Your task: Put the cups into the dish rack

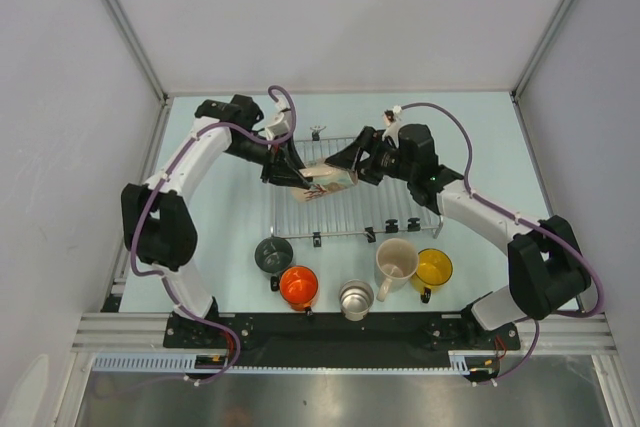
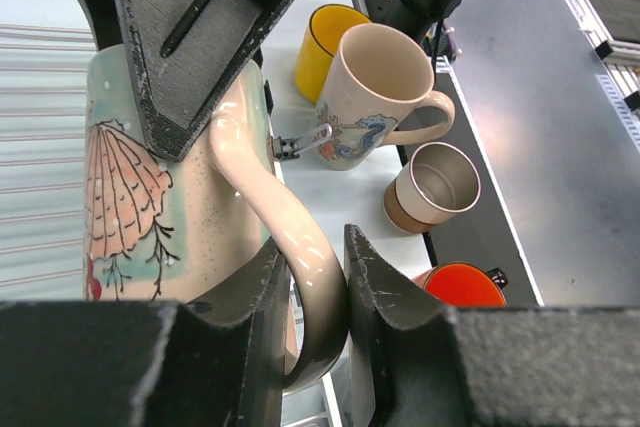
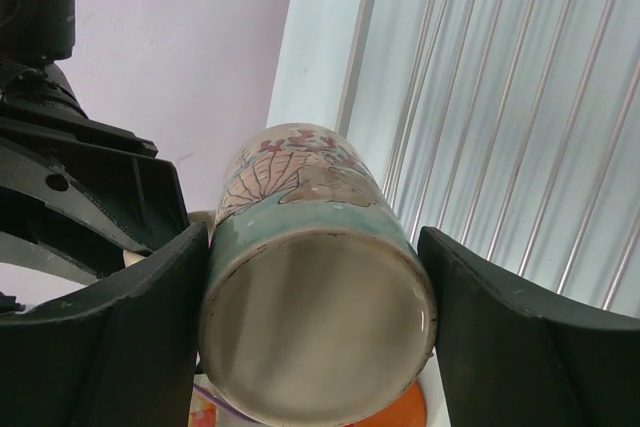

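A cream cup painted with a shell (image 1: 328,179) hangs on its side over the dish rack (image 1: 350,217), held between both arms. My left gripper (image 1: 300,175) is shut on its handle (image 2: 290,237), a pad pressed on each side. My right gripper (image 3: 312,242) straddles the cup's body (image 3: 320,317) near the base, and both pads touch its sides. In front of the rack stand the dark grey-green cup (image 1: 273,253), the orange cup (image 1: 298,285), the steel cup (image 1: 355,298), another cream cup (image 1: 396,260) and the yellow cup (image 1: 433,267).
The rack's thin bars (image 3: 500,97) run under the held cup. White walls close in the table on three sides. The row of cups stands between the rack and the arm bases at the near edge.
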Robot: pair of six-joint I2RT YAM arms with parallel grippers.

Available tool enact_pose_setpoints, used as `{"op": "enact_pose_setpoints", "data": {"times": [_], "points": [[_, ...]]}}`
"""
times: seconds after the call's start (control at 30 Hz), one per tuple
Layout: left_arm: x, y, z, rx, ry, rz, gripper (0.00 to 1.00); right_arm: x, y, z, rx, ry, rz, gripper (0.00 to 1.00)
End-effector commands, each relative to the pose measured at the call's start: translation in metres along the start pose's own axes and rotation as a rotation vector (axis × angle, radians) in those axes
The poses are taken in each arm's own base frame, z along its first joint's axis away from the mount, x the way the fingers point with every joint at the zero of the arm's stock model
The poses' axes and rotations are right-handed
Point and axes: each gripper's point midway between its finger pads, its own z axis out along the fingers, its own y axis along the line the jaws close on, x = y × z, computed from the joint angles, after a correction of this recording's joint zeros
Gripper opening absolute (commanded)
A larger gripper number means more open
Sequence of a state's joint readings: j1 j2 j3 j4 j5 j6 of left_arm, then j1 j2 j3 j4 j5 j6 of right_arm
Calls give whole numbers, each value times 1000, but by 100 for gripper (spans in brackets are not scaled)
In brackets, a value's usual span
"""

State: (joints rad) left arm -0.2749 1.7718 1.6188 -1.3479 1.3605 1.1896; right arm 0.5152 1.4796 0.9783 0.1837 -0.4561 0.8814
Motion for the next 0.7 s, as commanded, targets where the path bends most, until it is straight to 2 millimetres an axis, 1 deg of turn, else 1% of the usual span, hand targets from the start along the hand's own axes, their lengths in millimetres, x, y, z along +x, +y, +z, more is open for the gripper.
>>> {"op": "enact_pose_setpoints", "data": {"times": [0.0,0.03,0.07,0.1,0.13,0.17,0.2,0.23,0.37,0.43,0.57,0.67], "points": [[-73,-16,1,113,-340,211,1,16,23,-1,-47,46,-5,47],[-71,-14,0,107,-340,217,1,19,21,-2,-25,58,2,47],[-71,-13,0,105,-340,220,0,18,21,-1,-14,55,-3,54],[-70,-10,-2,99,-341,218,1,17,27,-1,-19,58,-20,65],[-70,-8,-2,95,-344,222,1,22,23,0,8,80,-21,84],[-70,-8,-3,93,-344,225,0,21,23,-1,14,75,-25,87],[-70,-8,-5,89,-345,225,0,24,22,0,19,82,-24,88],[-71,-8,-5,87,-346,228,0,25,22,0,17,82,-25,92],[-73,-10,-7,82,-347,242,0,30,18,2,32,88,-24,100],[-75,-12,-9,78,-347,250,0,33,12,4,54,94,-16,100],[-74,-13,-10,74,-350,256,1,39,8,10,51,102,-3,99],[-75,-14,-12,68,-351,260,1,41,1,14,67,109,5,100]]}}
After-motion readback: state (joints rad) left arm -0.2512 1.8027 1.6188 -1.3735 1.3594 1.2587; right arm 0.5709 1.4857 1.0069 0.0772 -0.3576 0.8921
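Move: The left hand holds the beige patterned cup by its handle, the cup's middle about 5 cm to its right. The dish rack's middle lies some 11 cm right and 20 cm below that hand, with the black cup about 18 cm back, 7 cm left and 20 cm down. From the right hand, whose fingers span the cup's base, the cup's middle is 5 cm left and 3 cm back; the cream mug stands about 21 cm back, 10 cm right, 18 cm down. Easing down about 1.5 cm, with a slight drift left and back, the right hand opens its fingers from their squeeze on the cup's base to fully wide and tips a few degrees, staying around the base. The left hand keeps its pinch on the handle, sinking about 1 cm over the rack and creeping forward as much. ##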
